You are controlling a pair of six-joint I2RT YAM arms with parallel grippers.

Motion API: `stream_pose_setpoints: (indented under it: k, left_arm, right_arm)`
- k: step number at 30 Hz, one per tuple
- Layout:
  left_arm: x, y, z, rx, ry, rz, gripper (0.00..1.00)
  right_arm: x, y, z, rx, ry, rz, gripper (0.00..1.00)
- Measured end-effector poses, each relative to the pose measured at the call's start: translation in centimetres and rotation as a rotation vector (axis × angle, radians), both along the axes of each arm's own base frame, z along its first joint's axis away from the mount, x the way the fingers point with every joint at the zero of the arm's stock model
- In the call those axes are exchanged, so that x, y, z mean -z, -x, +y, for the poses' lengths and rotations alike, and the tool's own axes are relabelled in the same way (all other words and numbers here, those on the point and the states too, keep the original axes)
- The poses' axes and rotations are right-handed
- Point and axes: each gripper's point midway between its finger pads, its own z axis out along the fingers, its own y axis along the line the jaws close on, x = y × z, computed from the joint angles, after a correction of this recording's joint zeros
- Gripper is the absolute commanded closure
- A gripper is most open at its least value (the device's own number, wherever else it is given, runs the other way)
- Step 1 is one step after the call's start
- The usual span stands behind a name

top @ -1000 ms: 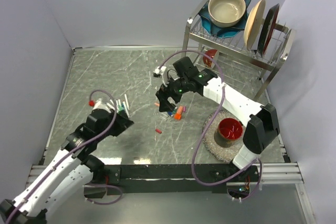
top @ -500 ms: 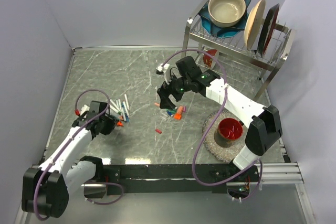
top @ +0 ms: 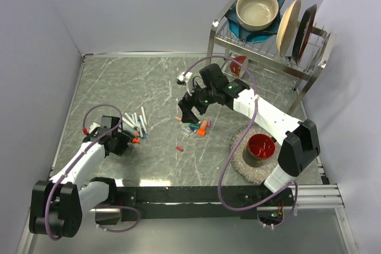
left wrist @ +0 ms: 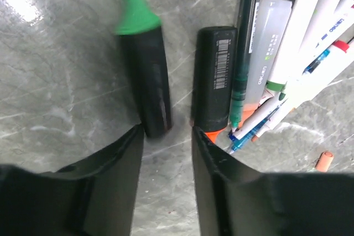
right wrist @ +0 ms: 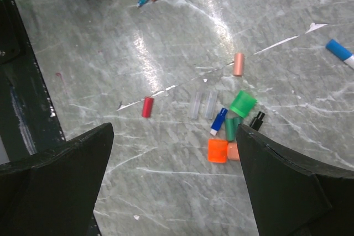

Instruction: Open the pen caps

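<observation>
Loose pen caps (right wrist: 217,150) lie in a cluster on the marble: orange, green (right wrist: 242,104), blue, black, pink (right wrist: 238,64) and clear, with a red cap (right wrist: 147,106) apart to the left. My right gripper (right wrist: 174,131) hovers wide open above this cluster (top: 199,128), holding nothing. My left gripper (left wrist: 167,131) is low by the uncapped pens (top: 136,123), open, with bare marble between its fingers. A black marker with a green tip (left wrist: 145,75) lies just past its left fingertip. A black marker with an orange tip (left wrist: 214,78) lies by the right fingertip.
A metal dish rack (top: 268,46) with a bowl and plates stands at the back right. A red cup (top: 261,147) sits on a woven mat at the front right. Grey walls close in both sides and the back.
My left arm came down and back toward the table beside the pens, and its jaws have parted. The green-tipped marker looks blurred. The right arm shifted slightly and stays open.
</observation>
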Motion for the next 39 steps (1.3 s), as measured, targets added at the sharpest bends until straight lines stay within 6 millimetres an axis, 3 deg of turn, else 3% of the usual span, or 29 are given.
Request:
stream_pose_setpoints:
  k: [6, 11, 14, 17, 22, 25, 28, 31, 35, 39]
  left_arm:
    - [-0.8, -0.2, -0.1, -0.022, 0.023, -0.036, 0.22]
    - [-3.0, -0.3, -0.7, -0.014, 0.071, -0.123, 0.13]
    - [-5.1, -0.5, -1.2, 0.026, 0.084, -0.199, 0.02]
    - [-8.6, -1.3, -1.7, 0.125, 0.067, -0.308, 0.01]
    - [-16.3, -2.2, -2.1, 0.361, -0.077, -0.552, 0.01]
    - [-21.9, -1.9, -1.2, 0.438, -0.230, -0.720, 0.01]
    - [-25.6, -1.4, 0.0, 0.451, -0.369, -0.838, 0.01]
    - [-25.0, -1.4, 0.6, 0.466, -0.436, -0.832, 0.01]
    - [-22.0, -1.5, 1.1, 0.490, -0.471, -0.753, 0.01]
    - [-21.8, -1.4, 1.6, 0.485, -0.499, -0.745, 0.00]
  right_arm:
    - [1.2, -0.6, -0.9, -0.036, 0.060, -0.075, 0.00]
    - [4.8, -0.3, -2.7, -0.140, 0.170, -0.143, 0.00]
    - [6.4, -0.5, -3.8, -0.294, 0.248, -0.258, 0.00]
    - [7.4, -2.1, -4.2, -0.437, 0.347, -0.346, 0.01]
    - [8.0, -9.0, -1.8, -0.547, 0.421, -0.457, 0.11]
    - [9.6, -11.5, -1.4, -0.590, 0.470, -0.481, 0.37]
    - [11.0, -13.9, -1.1, -0.601, 0.515, -0.477, 0.40]
    - [12.3, -16.4, -0.6, -0.591, 0.545, -0.487, 0.40]
    - [13.3, -17.4, -1.8, -0.592, 0.572, -0.470, 0.41]
    - [13.1, -19.0, -2.8, -0.574, 0.578, -0.484, 0.42]
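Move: The blue-capped pen lies lengthwise left-right, about 20 cm ahead of the right hand, level with it sideways and 18 cm below. The rack's foot is some 3 cm nearer than the pen and 5 cm to the right of it; the loose caps lie almost under that hand, 2 cm ahead and 2 cm right. From the left hand, its green-tipped marker is 3 cm to the left, 1 cm below; the orange-tipped highlighter is 4 cm straight ahead, 1 cm below. The green-tipped marker comes free as the left fingers spread fully and that hand climbs about 22 cm, tipping up some 45 degrees. Towards the blue-capped pen, the right hand first sinks and drifts right, then swings forward about 19 cm, ending 13 cm lower; its wrist steepens the fingers and turns counter-clockwise, and the gap narrows to just over half, still open above the pen. ##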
